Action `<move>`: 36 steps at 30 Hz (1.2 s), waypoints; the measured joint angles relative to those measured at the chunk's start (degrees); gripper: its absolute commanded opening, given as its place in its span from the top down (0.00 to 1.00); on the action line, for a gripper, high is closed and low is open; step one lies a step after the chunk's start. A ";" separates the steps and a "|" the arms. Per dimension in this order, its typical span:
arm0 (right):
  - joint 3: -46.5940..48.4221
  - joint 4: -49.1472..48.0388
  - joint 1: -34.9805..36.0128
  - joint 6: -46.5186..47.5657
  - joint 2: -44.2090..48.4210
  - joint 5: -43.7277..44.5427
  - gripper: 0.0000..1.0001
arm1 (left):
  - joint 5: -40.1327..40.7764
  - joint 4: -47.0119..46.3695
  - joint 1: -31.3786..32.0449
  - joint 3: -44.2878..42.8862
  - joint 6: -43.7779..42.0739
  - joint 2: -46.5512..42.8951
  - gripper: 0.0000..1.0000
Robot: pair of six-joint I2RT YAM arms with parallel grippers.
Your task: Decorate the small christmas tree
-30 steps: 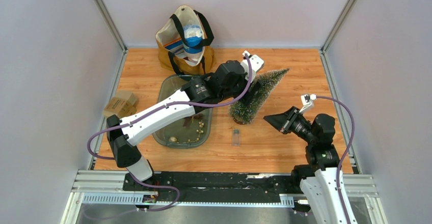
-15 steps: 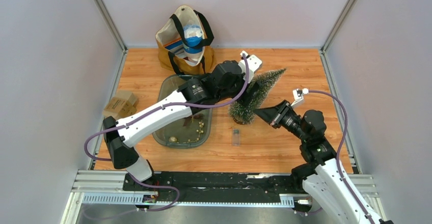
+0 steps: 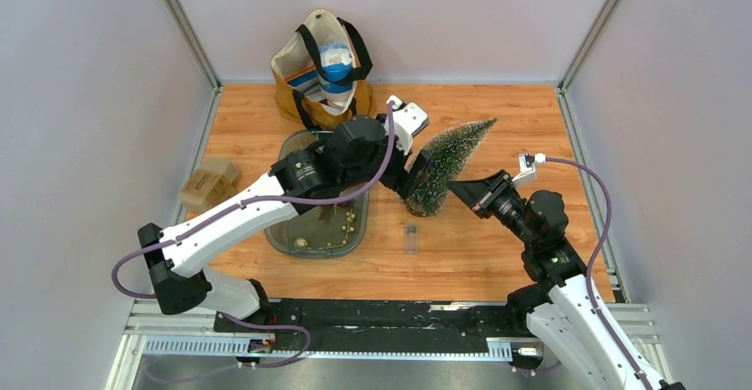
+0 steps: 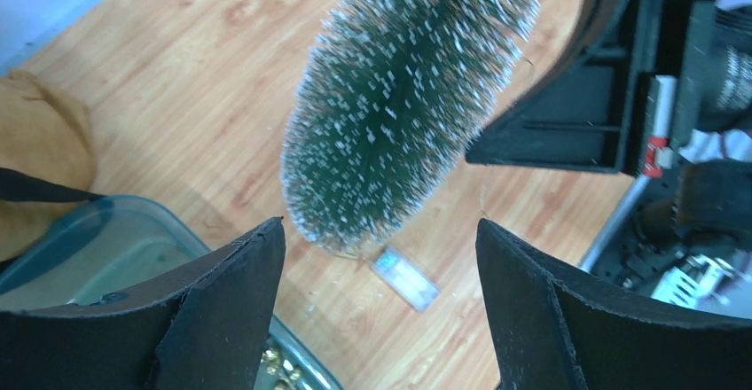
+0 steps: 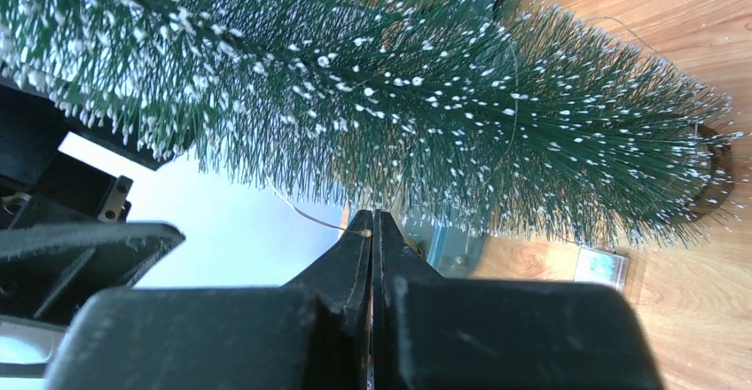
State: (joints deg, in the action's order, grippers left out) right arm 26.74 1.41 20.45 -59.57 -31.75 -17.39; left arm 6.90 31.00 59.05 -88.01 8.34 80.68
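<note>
The small christmas tree (image 3: 448, 161) is dark green with white tips; its base rests on the wooden table and its tip points to the back right. My left gripper (image 3: 411, 180) is open just left of the base, touching nothing; the left wrist view has the tree (image 4: 408, 97) beyond the wide jaws (image 4: 379, 230). Against the tree's right side, my right gripper (image 3: 457, 188) is shut on a thin light wire (image 5: 310, 214) with a tiny bulb at the fingertips (image 5: 372, 217). The wire runs up into the needles (image 5: 399, 80).
A small clear battery box (image 3: 410, 237) lies in front of the tree. The clear tray (image 3: 293, 155) with gold beads (image 3: 348, 223) sits under my left arm. A tote bag (image 3: 324, 66) stands at the back and a cardboard box (image 3: 210, 182) at the left edge.
My left gripper has drawn back left from the tree's middle to beside its base. My right gripper has risen slightly beside the tree. The tree's tip shifted slightly left.
</note>
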 measured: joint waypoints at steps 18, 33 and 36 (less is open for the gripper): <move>0.22 0.04 0.00 -1.22 1.11 -0.46 1.00 | -14.82 -14.23 0.13 20.13 22.32 -3.98 0.24; 0.35 0.04 0.00 -1.66 0.83 -1.88 1.00 | -19.08 -23.15 0.17 19.91 27.80 -0.17 0.34; 0.33 0.04 0.00 -1.68 0.83 -2.23 1.00 | -19.26 -23.15 0.17 19.91 27.93 0.79 0.39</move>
State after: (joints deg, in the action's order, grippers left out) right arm 27.07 1.45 20.45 -61.25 -30.92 -19.62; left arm -12.36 7.86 59.22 -68.10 36.27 81.47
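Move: The left hand goes for the thin wire whose end the right fingers already pinch; its loose tail hangs roughly 8 cm to the left hand's right, 4 cm back and 10 cm below. From the left hand, the tree's middle stands some 5 cm right, 3 cm ahead and 14 cm below; the small clear box lies about 6 cm back, level sideways, 30 cm down. For the right hand, the tail is roughly 3 cm back, straight sideways, 2 cm below. The left hand swings back, right and down about 10 cm towards the wire, tipping down, its fingers closing partway. ##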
